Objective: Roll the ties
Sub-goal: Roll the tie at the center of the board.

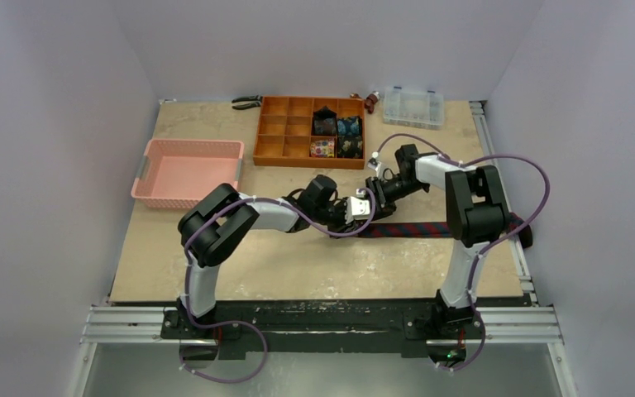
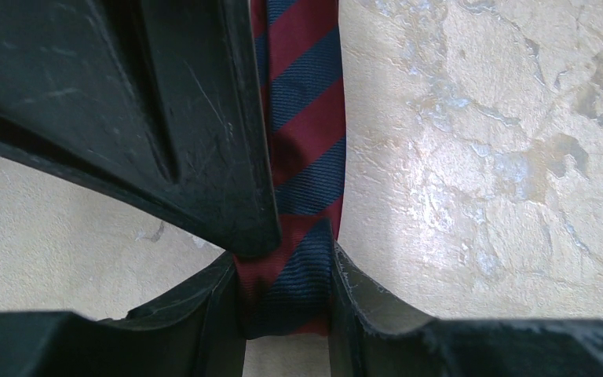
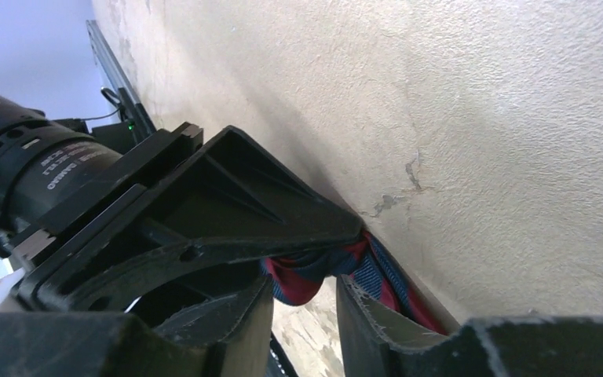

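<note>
A navy tie with red diagonal stripes (image 1: 430, 229) lies flat across the table towards the right edge. Its left end sits between the jaws of my left gripper (image 2: 286, 306), which is shut on the tie (image 2: 306, 141) across its width. My right gripper (image 1: 372, 188) meets the left gripper (image 1: 362, 213) at that same end. In the right wrist view my right gripper (image 3: 305, 314) is open, with bare table showing in the gap. A folded bunch of the tie (image 3: 322, 271) hangs just past its tips. Small rolled ties (image 1: 325, 122) fill compartments of the orange organiser (image 1: 285, 124).
A pink basket (image 1: 186, 174) stands at the left of the table. A clear plastic box (image 1: 413, 106) and pliers (image 1: 246, 102) lie along the far edge. Purple cables loop around both arms. White walls close in the table.
</note>
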Motion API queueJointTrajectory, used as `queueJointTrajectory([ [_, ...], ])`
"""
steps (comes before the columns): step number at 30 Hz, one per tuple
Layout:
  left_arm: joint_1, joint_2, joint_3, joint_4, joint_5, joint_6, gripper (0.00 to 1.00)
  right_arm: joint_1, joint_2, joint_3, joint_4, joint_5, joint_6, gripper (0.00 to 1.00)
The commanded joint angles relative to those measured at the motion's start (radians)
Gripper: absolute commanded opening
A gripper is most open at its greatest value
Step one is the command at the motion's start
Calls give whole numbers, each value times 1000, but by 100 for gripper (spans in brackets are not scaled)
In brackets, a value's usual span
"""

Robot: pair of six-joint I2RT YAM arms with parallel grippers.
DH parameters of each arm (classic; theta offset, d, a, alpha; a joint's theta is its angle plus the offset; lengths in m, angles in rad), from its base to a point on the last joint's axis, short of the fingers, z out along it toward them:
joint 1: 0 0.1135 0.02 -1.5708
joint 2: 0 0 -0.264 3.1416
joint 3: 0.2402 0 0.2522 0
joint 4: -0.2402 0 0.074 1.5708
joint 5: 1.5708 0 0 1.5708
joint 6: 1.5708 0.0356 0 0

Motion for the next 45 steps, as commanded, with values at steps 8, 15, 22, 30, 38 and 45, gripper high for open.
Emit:
queueJointTrajectory([
  [8,-3,78,-23,-243,-96,48,22,8,42,-18,18,-32,-28,32],
  [15,-3,81,-13,-249,-100,43,22,10,47,-18,-36,-121,-75,33],
  [22,-4,83,-8,-252,-101,41,22,11,46,-42,-26,-87,-74,10],
  [30,30,52,-102,-28,-7,-38,54,11,79,-51,15,160,-39,0],
  [38,51,65,-175,307,101,-150,63,38,100,-41,16,306,-53,0],
  [45,56,123,-226,596,181,-304,65,84,117,-25,13,421,-43,0],
])
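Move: My left fingers already hold the rolled end of the tie between their pads. From my right hand that roll is about 2 cm back, 1 cm left and some 3 cm below. The unrolled part of the tie runs off to the right, its middle about 21 cm right of my left hand. The wooden tray's middle lies about 23 cm ahead of my left hand and 11 cm to its left. My right hand comes down onto the roll, easing back 2 cm, shuts its half-open fingers on the roll's upper layers and presses on down, ending about 3.5 cm lower with the fingertips tipped further down. Once it has pinched, my left hand stays almost in place, opens to let the roll go, and tips its fingers up some 15 degrees. ##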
